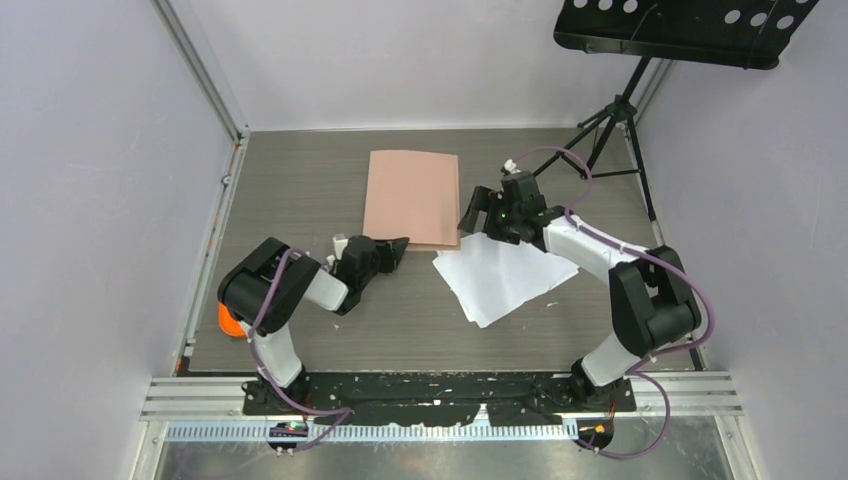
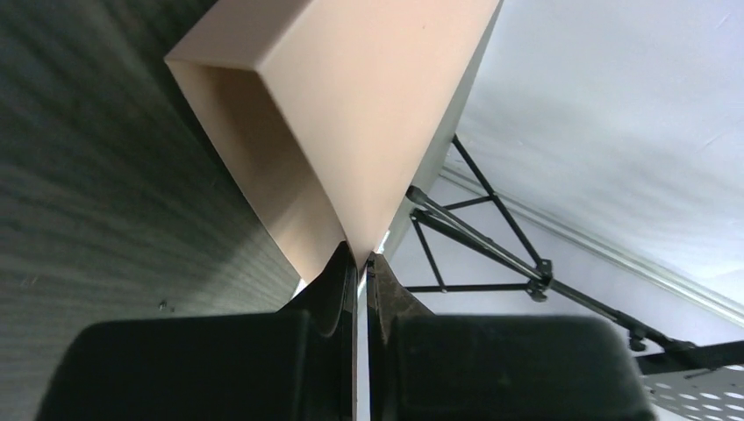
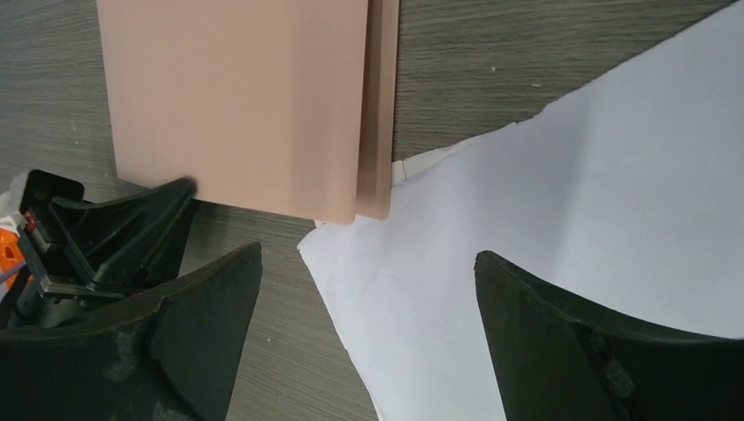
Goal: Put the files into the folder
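Observation:
The salmon-pink folder (image 1: 412, 195) lies closed at the table's back middle. My left gripper (image 1: 400, 243) is at its near edge. In the left wrist view the gripper (image 2: 361, 259) is shut on a thin pink edge of the folder (image 2: 351, 105). The files (image 1: 500, 275), a fanned stack of white sheets, lie just right of the folder's near right corner. My right gripper (image 1: 472, 213) hovers open over their far left corner. In the right wrist view the gripper (image 3: 368, 256) is wide open above the files (image 3: 544, 202), with the folder (image 3: 237, 96) and the left gripper (image 3: 114, 228) beyond.
A black music stand (image 1: 680, 30) on a tripod (image 1: 610, 130) stands at the back right corner. An orange object (image 1: 228, 320) sits by the left arm's base. Walls enclose the table on the left, back and right.

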Controlling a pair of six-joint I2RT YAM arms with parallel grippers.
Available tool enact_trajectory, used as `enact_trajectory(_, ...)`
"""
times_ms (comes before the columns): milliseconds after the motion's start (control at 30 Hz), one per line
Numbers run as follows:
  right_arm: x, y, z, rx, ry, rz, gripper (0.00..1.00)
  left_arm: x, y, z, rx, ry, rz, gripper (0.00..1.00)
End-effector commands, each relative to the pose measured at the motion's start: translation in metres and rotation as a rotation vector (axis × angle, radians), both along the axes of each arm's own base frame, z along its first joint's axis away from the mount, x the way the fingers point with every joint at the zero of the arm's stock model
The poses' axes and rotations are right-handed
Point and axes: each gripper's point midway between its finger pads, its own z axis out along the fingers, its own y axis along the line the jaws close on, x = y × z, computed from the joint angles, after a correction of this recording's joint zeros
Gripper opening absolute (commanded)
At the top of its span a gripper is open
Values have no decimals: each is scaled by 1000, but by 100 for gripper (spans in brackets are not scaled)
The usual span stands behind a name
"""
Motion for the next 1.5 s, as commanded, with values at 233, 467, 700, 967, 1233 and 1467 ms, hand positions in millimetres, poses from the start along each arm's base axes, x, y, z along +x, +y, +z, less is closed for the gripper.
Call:
enact_trajectory(233,49,59,32,237,-41,53,96,-15,-8,68,-235,-111,-49,0)
enact_trajectory(467,61,74,35,308,-36,39,98,-32,-6,82,-255,-133,-84,0)
enact_trajectory(700,64,93,44,415,-24,22,95,-50,-13,88,-272,-139,-129,0)
enact_trajectory(967,55,101,48,496,-19,-18,68,-80,-16,88,-271,-130,-206,0)
enact_trajectory(1233,33,101,63,460,-48,-32,6,-132,-11,53,-91,-11,-383,37)
enact_trajectory(1467,2,79,90,259,-113,-118,6,-161,38,68,400,-15,-492,56)
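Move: The left hand already pinches the near edge of the folder's cover; the folder's middle lies about 12 cm ahead of it, 2 cm to its right and 2 cm below. From the open right hand, the folder's middle is some 11 cm ahead, 16 cm left and 6 cm down. The cover's right edge has its middle some 11 cm ahead, 5 cm left and 6 cm down. The files lie roughly 9 cm back, 6 cm right and 8 cm below the right hand. Up and back towards the base, the left hand draws the pinched cover some 7 cm each way, then opens to about half and backs off 7 cm more, turning clockwise. Meanwhile the open right hand sweeps 10 cm left and 5 cm forward to the cover's right edge, rolling its left side up about 25 degrees, shuts on that edge, and takes it back and up about 4 cm. ##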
